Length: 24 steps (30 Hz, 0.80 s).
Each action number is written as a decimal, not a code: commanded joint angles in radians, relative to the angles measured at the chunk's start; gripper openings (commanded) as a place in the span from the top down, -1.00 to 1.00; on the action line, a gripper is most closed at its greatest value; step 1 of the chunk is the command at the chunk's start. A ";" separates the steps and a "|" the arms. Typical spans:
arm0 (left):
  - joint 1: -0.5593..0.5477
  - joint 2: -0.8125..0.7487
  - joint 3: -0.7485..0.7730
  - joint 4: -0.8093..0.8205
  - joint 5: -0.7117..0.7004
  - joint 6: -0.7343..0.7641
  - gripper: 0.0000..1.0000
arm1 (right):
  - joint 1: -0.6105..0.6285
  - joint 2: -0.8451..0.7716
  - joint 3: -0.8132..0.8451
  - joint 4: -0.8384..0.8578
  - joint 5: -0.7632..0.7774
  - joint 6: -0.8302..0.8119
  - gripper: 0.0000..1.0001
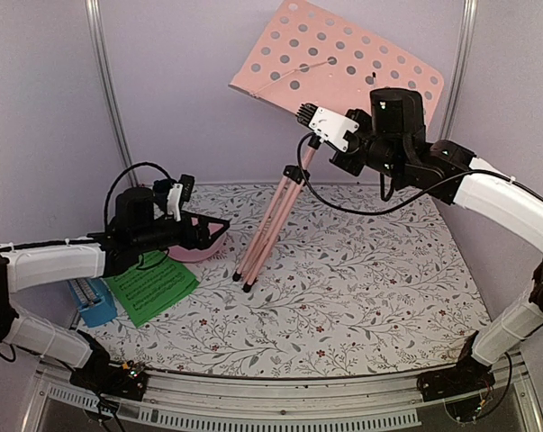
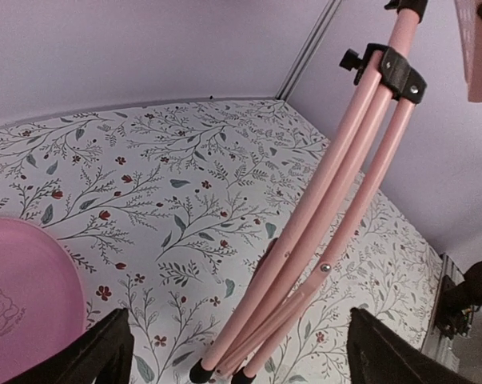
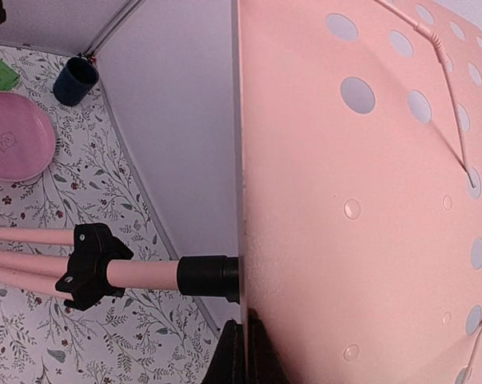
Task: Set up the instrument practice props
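The pink music stand leans tilted, its legs [image 1: 269, 225] folded together with the feet on the floral table. Its perforated desk [image 1: 334, 63] is up at the back. My right gripper [image 1: 305, 112] is shut on the desk's lower edge; the right wrist view shows the desk [image 3: 360, 160] edge pinched in the right gripper [image 3: 244, 352], beside the pole [image 3: 145, 272]. My left gripper [image 1: 212, 229] is open, left of the legs and apart from them; in its wrist view the legs [image 2: 320, 232] run between the left gripper's [image 2: 239, 340] wide fingers. A green sheet-music page [image 1: 154, 286] and the blue metronome [image 1: 95, 301] lie at the left.
A round pink disc [image 1: 199, 250] lies under my left gripper, also visible in both wrist views as the disc [image 2: 25, 304] and the disc [image 3: 17, 136]. A dark blue cup [image 3: 74, 78] stands in the back left corner. Purple walls close the back and sides.
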 commanded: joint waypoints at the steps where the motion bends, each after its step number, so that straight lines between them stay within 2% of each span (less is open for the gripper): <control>1: -0.015 -0.022 -0.023 0.081 0.037 0.033 -0.79 | 0.070 -0.037 0.149 0.408 0.100 -0.192 1.00; 7: -0.022 -0.022 -0.076 0.176 0.047 0.034 -0.37 | 0.156 0.010 0.196 0.523 0.157 -0.351 1.00; 12: -0.062 -0.021 -0.124 0.287 0.005 0.065 -0.15 | 0.204 0.021 0.158 0.648 0.201 -0.495 1.00; 20: -0.129 0.035 -0.185 0.474 -0.092 0.194 0.11 | 0.254 0.036 0.148 0.658 0.178 -0.574 1.00; 24: -0.160 0.102 -0.169 0.530 -0.130 0.250 0.35 | 0.260 0.050 0.128 0.656 0.182 -0.587 1.00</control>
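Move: The right hand already grips the rim of the music stand's perforated desk. The folded tripod legs hang with their middle about 9 cm to its left, level fore and aft, and some 23 cm below. From the open left hand that leg middle is about 4 cm ahead, 11 cm to the right and 3 cm lower; the tripod feet are 2 cm ahead, 5 cm right and 19 cm down, and the pink plate is 15 cm ahead, 9 cm left and 20 cm below. The right hand keeps its pinch on the desk's rim and carries the music stand left, up and back towards itself, about 12 cm in all and slowing towards the end, while the wrist tips up some 25 degrees and its left side dips, swinging the stand towards upright. The left hand gives way about 4 cm back and to the left beside the incoming legs, tips up roughly 15 degrees and closes its fingers from nearly wide open to under half, with nothing between them. ##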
